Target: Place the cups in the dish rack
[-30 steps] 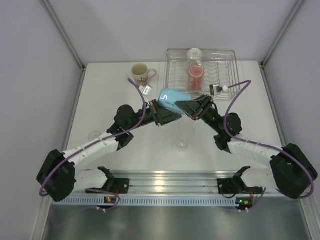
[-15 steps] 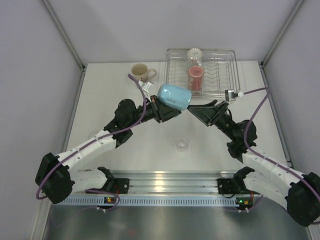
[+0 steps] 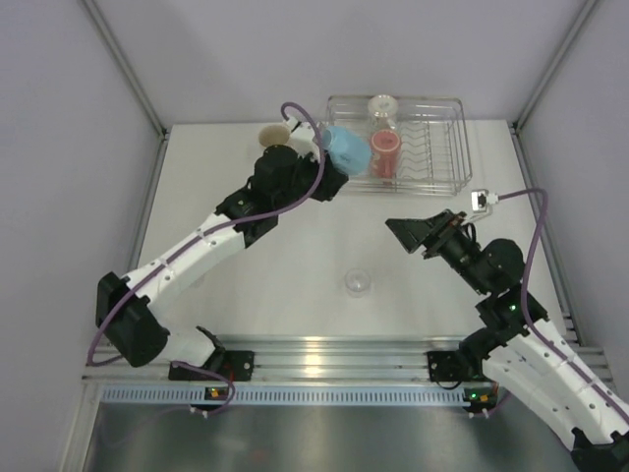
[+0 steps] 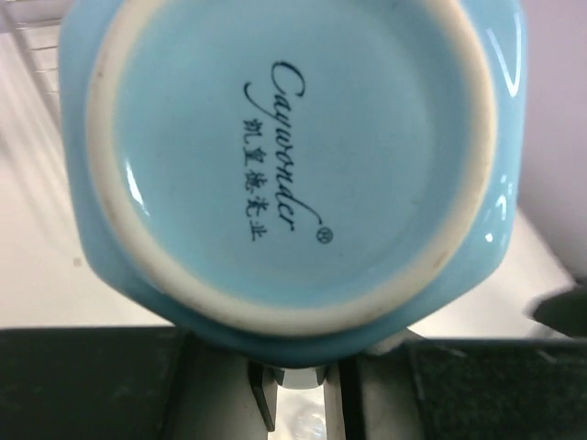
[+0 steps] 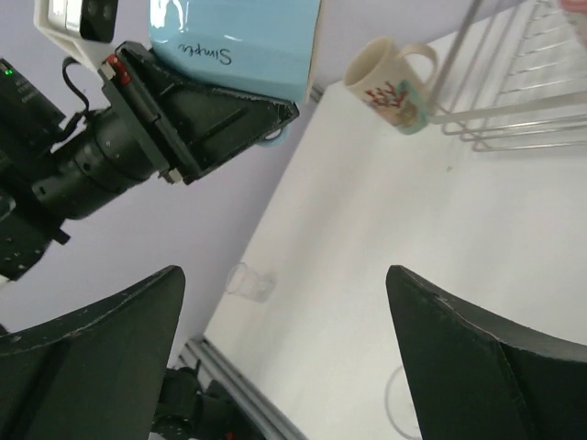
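Observation:
My left gripper (image 3: 327,167) (image 4: 293,385) is shut on the light blue cup (image 3: 344,149) (image 4: 293,156), held in the air at the left edge of the dish rack (image 3: 447,128). Its printed base fills the left wrist view. In the rack stand a red tumbler (image 3: 384,152) and a clear glass (image 3: 382,106). The cream floral mug (image 3: 273,135) (image 5: 390,78) sits left of the rack, partly behind my left arm. A small clear glass (image 3: 358,282) stands mid-table. My right gripper (image 3: 406,236) (image 5: 284,275) hangs open and empty, right of centre.
Another clear glass (image 5: 249,282) stands near the left wall. The right wrist view shows the blue cup (image 5: 243,41) in the left gripper (image 5: 202,110) and a corner of the rack (image 5: 514,101). Walls close in the table on three sides.
My right gripper opened, let go of the blue cup and drew back to the right. My left arm carried the cup back to the rack's left edge.

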Controlling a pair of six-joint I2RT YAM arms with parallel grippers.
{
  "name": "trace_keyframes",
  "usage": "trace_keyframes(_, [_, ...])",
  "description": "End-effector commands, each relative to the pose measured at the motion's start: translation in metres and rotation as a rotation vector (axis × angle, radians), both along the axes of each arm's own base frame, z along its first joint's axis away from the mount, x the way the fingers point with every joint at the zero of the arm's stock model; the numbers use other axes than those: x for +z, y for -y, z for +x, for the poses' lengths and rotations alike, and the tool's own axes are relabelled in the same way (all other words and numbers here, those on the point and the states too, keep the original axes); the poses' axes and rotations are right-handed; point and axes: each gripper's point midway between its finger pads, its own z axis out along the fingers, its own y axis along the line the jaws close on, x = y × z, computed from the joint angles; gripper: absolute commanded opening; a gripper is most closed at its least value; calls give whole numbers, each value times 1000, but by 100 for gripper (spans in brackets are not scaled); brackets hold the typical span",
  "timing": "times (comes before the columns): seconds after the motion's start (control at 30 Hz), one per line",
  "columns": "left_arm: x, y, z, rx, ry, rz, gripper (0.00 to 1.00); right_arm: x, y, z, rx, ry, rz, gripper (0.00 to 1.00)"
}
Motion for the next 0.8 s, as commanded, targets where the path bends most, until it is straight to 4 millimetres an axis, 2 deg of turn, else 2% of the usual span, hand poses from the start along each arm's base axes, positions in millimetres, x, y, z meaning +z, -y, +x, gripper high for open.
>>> trace_keyframes(0.0, [11,-11,45,142,126,145,0,-17,38,10,-193,-10,-187,91])
trace_keyframes(0.03, [18,-9,53,155,142,152,0,-25,42,10,-207,-26,-212,91])
trace_keyframes(0.07, [17,-9,60,170,151,174,0,-25,48,10,-233,-20,-217,91])
trace_keyframes(0.1, [5,-6,72,191,140,202,0,-28,51,10,-246,-17,-235,91])
trace_keyframes(0.13, [14,-3,78,200,157,198,0,-33,54,10,-256,-29,-253,91])
trace_keyframes(0.17, [14,-1,85,206,167,211,0,-34,57,10,-272,-29,-265,91])
trace_keyframes(0.2, [10,5,96,218,167,223,0,-38,65,12,-309,-35,-295,91])
trace_keyframes(0.27, [4,11,108,227,166,243,0,-45,74,15,-355,-55,-337,91])
trace_keyframes(0.37, [-10,17,129,266,148,264,0,-49,82,15,-383,-52,-378,91])
trace_keyframes(0.47, [-20,22,149,295,143,281,0,-49,85,13,-388,-34,-386,91])
trace_keyframes(0.5, [-13,23,155,304,153,268,0,-49,85,13,-387,-31,-386,91])
trace_keyframes(0.53, [-15,24,160,310,150,267,0,-49,85,13,-386,-27,-384,91])
trace_keyframes(0.57, [-28,27,168,310,126,272,0,-49,85,12,-390,-24,-381,91])
trace_keyframes(0.6, [-31,29,173,311,118,263,0,-49,85,12,-389,-21,-379,91])
trace_keyframes(0.63, [-23,27,181,323,122,240,0,-48,85,12,-391,-19,-377,91])
trace_keyframes(0.67, [-37,31,188,316,97,240,0,-49,85,12,-389,-20,-378,91])
trace_keyframes(0.7, [-28,27,198,333,109,218,0,-48,84,12,-386,-16,-374,91])
trace_keyframes(0.77, [-34,27,209,348,99,217,0,-50,84,12,-382,-16,-379,91])
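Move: The left hand already holds the blue cup; the open left part of the dish rack lies about 27 cm ahead of that hand, 4 cm to its right and 23 cm below. From the same hand, the pink cup in the rack is some 21 cm ahead and 14 cm right, the clear cup 32 cm ahead and 13 cm right, and the patterned mug 21 cm ahead and 17 cm left. From the empty right hand, that rack space lies roughly 38 cm ahead and 7 cm left. The left hand keeps its grip on the blue cup and carries it forward about 18 cm while sinking some 10 cm, steeply at first and then flatter, towards the open left part of the rack, the wrist turning so the fingers swing more straight ahead and dip further down. Meanwhile the empty right hand, fingers still open, draws off about 8 cm to the right and 6 cm down, away from the blue cup and turning clockwise. ##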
